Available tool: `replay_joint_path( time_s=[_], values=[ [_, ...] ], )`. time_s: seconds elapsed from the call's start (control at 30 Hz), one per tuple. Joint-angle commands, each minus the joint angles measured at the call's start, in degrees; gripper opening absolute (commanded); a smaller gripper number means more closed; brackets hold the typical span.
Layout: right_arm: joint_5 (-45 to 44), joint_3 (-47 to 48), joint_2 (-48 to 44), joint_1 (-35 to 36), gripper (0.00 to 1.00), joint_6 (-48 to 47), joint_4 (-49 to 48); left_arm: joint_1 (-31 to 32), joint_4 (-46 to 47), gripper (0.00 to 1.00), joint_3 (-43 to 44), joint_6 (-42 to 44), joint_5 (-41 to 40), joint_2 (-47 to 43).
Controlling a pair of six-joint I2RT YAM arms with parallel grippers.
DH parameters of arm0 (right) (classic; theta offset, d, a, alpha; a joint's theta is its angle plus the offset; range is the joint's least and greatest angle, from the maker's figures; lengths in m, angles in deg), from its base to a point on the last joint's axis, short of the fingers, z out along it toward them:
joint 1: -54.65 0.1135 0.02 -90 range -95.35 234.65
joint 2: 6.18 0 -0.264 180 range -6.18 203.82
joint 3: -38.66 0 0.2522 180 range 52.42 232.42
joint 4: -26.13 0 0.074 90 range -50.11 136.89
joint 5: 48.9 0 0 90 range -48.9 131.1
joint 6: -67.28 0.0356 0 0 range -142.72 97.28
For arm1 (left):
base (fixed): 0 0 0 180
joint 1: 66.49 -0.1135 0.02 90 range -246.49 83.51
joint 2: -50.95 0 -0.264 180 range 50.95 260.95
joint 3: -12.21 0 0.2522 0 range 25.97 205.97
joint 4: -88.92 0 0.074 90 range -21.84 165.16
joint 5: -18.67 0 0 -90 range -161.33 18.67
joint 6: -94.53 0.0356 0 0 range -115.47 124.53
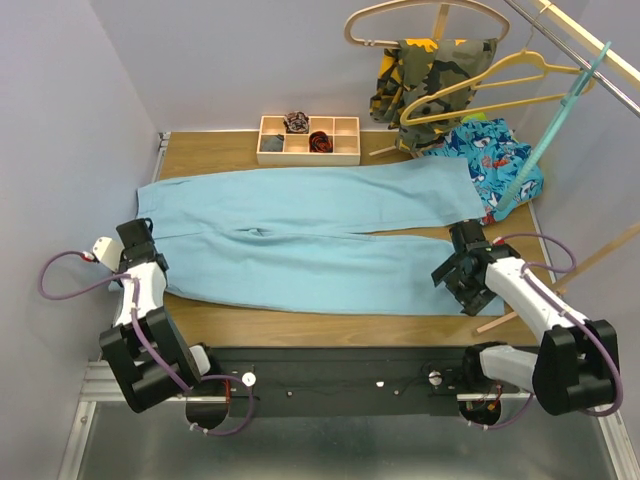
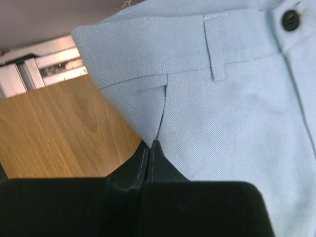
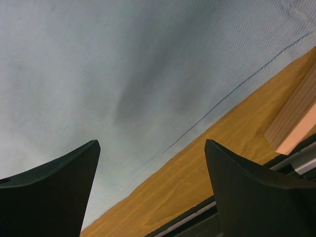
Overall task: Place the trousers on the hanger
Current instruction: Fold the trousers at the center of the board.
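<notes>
The light sky-blue trousers (image 1: 300, 235) lie flat across the wooden table, waistband at the left and leg ends at the right. My left gripper (image 1: 137, 245) is at the near-left waistband corner. In the left wrist view it (image 2: 150, 147) is shut, with a fold of the trousers (image 2: 222, 98) pinched at its tips beside a belt loop. My right gripper (image 1: 457, 272) hangs open over the near leg's end. Its fingers (image 3: 59, 182) straddle the cloth edge (image 3: 123, 74) and bare table, holding nothing. The teal hanger (image 1: 545, 140) leans at the back right.
A wooden compartment tray (image 1: 308, 140) sits at the table's back. A camouflage garment (image 1: 430, 70), a yellow hanger (image 1: 490, 90), a pale wooden hanger (image 1: 420, 15) and a shark-print cloth (image 1: 490, 160) crowd the back right under a metal rail (image 1: 580, 45). A wooden stick (image 1: 575, 270) slants beside my right arm.
</notes>
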Motion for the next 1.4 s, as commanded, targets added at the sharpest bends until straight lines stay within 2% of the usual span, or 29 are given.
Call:
replay_joint_path(
  time_s=[0.0,0.33,0.47,0.67,0.77,0.8,0.87,0.9,0.93,1.17,1.37],
  values=[
    [1.6,-3.0,2.3,-2.7,0.93,1.5,4.2,-0.4,2.0,0.00,3.5,4.8,-2.4,-2.4],
    [0.9,-6.1,0.6,-5.0,0.88,3.6,4.1,-0.4,2.3,0.00,4.3,4.5,-1.5,-3.7],
    [0.7,-7.6,0.4,-5.1,0.81,4.5,2.8,-0.4,2.2,0.00,4.2,4.5,-1.7,-5.1],
    [0.1,-10.0,-0.7,-5.2,0.57,5.8,-0.6,-0.4,1.8,0.00,3.7,5.1,-2.2,-6.7],
    [0.2,-9.5,-0.7,-5.1,0.38,5.3,-1.2,-0.4,1.3,0.00,3.9,5.2,-2.6,-7.7],
    [0.1,-9.1,-1.0,-5.1,0.26,5.0,-1.1,-0.4,0.8,0.00,4.1,5.1,-3.1,-8.0],
    [0.0,-7.5,-1.3,-5.1,0.14,3.9,-0.9,-0.4,0.3,0.00,4.3,5.2,-3.8,-9.0],
    [-0.5,-6.9,-1.8,-5.1,0.03,3.4,-0.8,-0.4,-0.4,0.00,4.5,5.0,-4.9,-9.5],
    [-0.8,-4.9,-2.0,-5.1,0.01,3.3,-0.2,-0.4,-0.9,0.00,4.7,4.7,-5.3,-10.0],
    [-11.1,6.1,-6.0,-5.2,0.01,4.5,8.8,-0.4,-3.6,0.00,7.5,5.0,-11.0,-15.6],
    [-17.5,10.0,-7.3,-5.2,0.01,3.9,10.8,-0.5,-5.4,0.00,8.2,6.8,-15.4,-17.9]
  ],
)
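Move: The near leg's front edge, close to its cuff, is the right hand's target, roughly 4 cm back, 1 cm right and 4 cm below. From that hand the far leg's cuff is some 22 cm ahead and 2 cm right, and the stand's wooden foot about 8 cm back and 9 cm right. The left hand already grips the near waist corner; the far waist corner to fold it to lies about 20 cm ahead, 2 cm right and 4 cm lower, with the waist button some 10 cm ahead and 4 cm right. The right hand drops about 3 cm while drawing back some 4 cm to the near leg's front edge by the cuff, closes from nearly wide open to pinch the denim, then lifts it briskly up and forward towards the far leg. Meanwhile the left hand keeps its pinch on the near waist corner and raises it about 10 cm nearly straight up, slowly at first and faster once the right has its grip, its wrist tilting some 15 degrees. ##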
